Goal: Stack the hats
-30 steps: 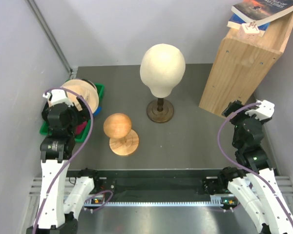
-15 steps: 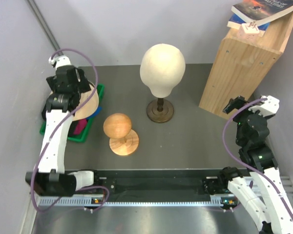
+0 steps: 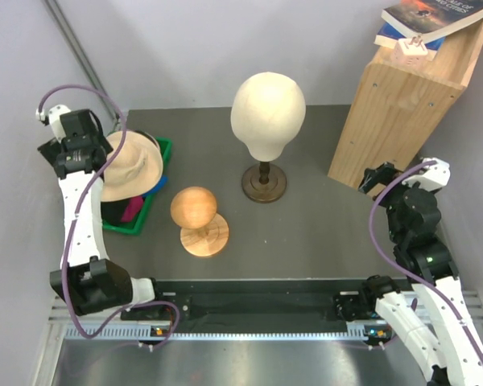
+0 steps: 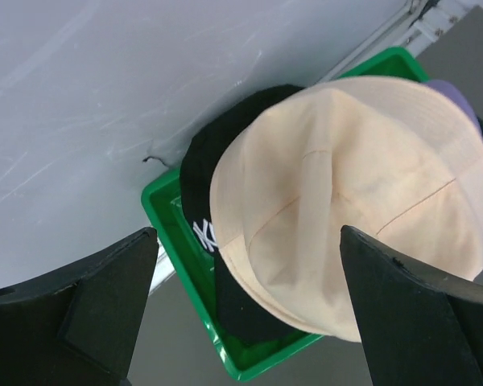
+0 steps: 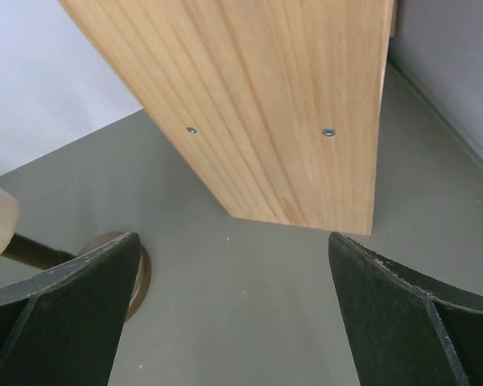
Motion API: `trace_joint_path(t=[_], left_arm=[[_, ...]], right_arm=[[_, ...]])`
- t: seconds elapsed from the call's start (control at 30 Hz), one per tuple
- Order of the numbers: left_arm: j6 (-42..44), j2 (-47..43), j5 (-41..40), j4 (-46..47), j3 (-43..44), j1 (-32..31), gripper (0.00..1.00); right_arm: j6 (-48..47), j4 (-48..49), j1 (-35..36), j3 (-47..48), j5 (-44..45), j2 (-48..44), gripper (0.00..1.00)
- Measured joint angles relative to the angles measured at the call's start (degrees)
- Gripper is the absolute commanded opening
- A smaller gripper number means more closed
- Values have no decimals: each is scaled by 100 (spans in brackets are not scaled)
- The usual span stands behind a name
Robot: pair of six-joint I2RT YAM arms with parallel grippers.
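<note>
The hats lie piled in a green tray (image 3: 159,146) at the table's left. A pale peach hat (image 3: 131,161) (image 4: 354,201) is on top. Under it is a black cap (image 4: 203,181) with a white logo. A lavender hat (image 4: 455,96) peeks out behind it, and bits of magenta (image 3: 131,211) and blue (image 3: 160,183) show at the tray's near side. My left gripper (image 3: 84,153) (image 4: 249,322) hovers open above the tray's left edge, holding nothing. At the far right my right gripper (image 3: 373,175) (image 5: 233,322) stands open and empty over bare table.
A tall pale head form (image 3: 267,108) on a dark stand is at centre back. A small round wooden form (image 3: 195,207) on its disc base sits in front of it. A wooden box (image 3: 402,104) (image 5: 266,104) with books on top leans at the back right. Walls stand close on both sides.
My left arm has swung back and to the left, uncovering the peach hat. My right gripper has shifted only slightly.
</note>
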Motion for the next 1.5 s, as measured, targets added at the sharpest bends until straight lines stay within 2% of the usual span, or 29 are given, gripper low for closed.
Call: trace_joint_path(t=[0.13, 0.27, 0.3, 0.4, 0.47, 0.5, 0.53, 0.8, 1.03, 1.3, 1.4, 1.5], left_arm=[[-219, -44, 299, 44, -315, 155, 92], [-400, 35, 721, 98, -651, 212, 75], [-426, 55, 776, 114, -708, 229, 62], [-529, 114, 935, 170, -839, 267, 40], [-546, 116, 1043, 251, -876, 269, 12], [-586, 114, 1056, 289, -876, 267, 4], [-579, 114, 1084, 354, -879, 267, 0], [-551, -22, 1659, 767, -876, 273, 0], [-822, -356, 2804, 1158, -337, 271, 0], [-1128, -330, 4339, 1419, 1016, 52, 0], [-1307, -190, 4760, 1478, 1746, -282, 0], [-1449, 50, 4955, 1604, 2538, -918, 0]], right_arm=[[55, 13, 0, -9, -155, 70, 100], [55, 35, 0, -9, -326, 190, 99], [52, 37, 0, -11, -350, 223, 99], [52, 63, 0, -50, -385, 278, 100], [48, 76, 0, -101, -413, 284, 100], [48, 92, 0, -125, -426, 284, 100], [48, 90, 0, -133, -444, 295, 100], [-37, 129, 0, -151, -525, 439, 100], [-155, 151, 0, -149, -531, 527, 100], [-138, 146, 0, -149, -546, 459, 100], [-103, 129, 0, -151, -546, 378, 100], [-44, 120, 0, -170, -546, 291, 100]])
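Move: The beige hat's middle is about 8 cm to the left gripper's right, 2 cm ahead and 10 cm below. The black cap peeks out some 5 cm left, 2 cm back; the blue hat is about 16 cm right and 2 cm back, the pink hat 11 cm right and 11 cm back, all roughly 15 cm down. From the right gripper the beige hat lies some 90 cm left, 10 cm ahead and 10 cm below. Lower the open left gripper about 7 cm onto the left part of the beige hat and shut the fingers, pinching its cloth. Then lift, slowly at first and then fast, some 30 cm up while swinging right about 20 cm towards the foam head, turning the hand clockwise and tipping the fingers upward. Let the empty, open right gripper ease a few centimetres down and left. ##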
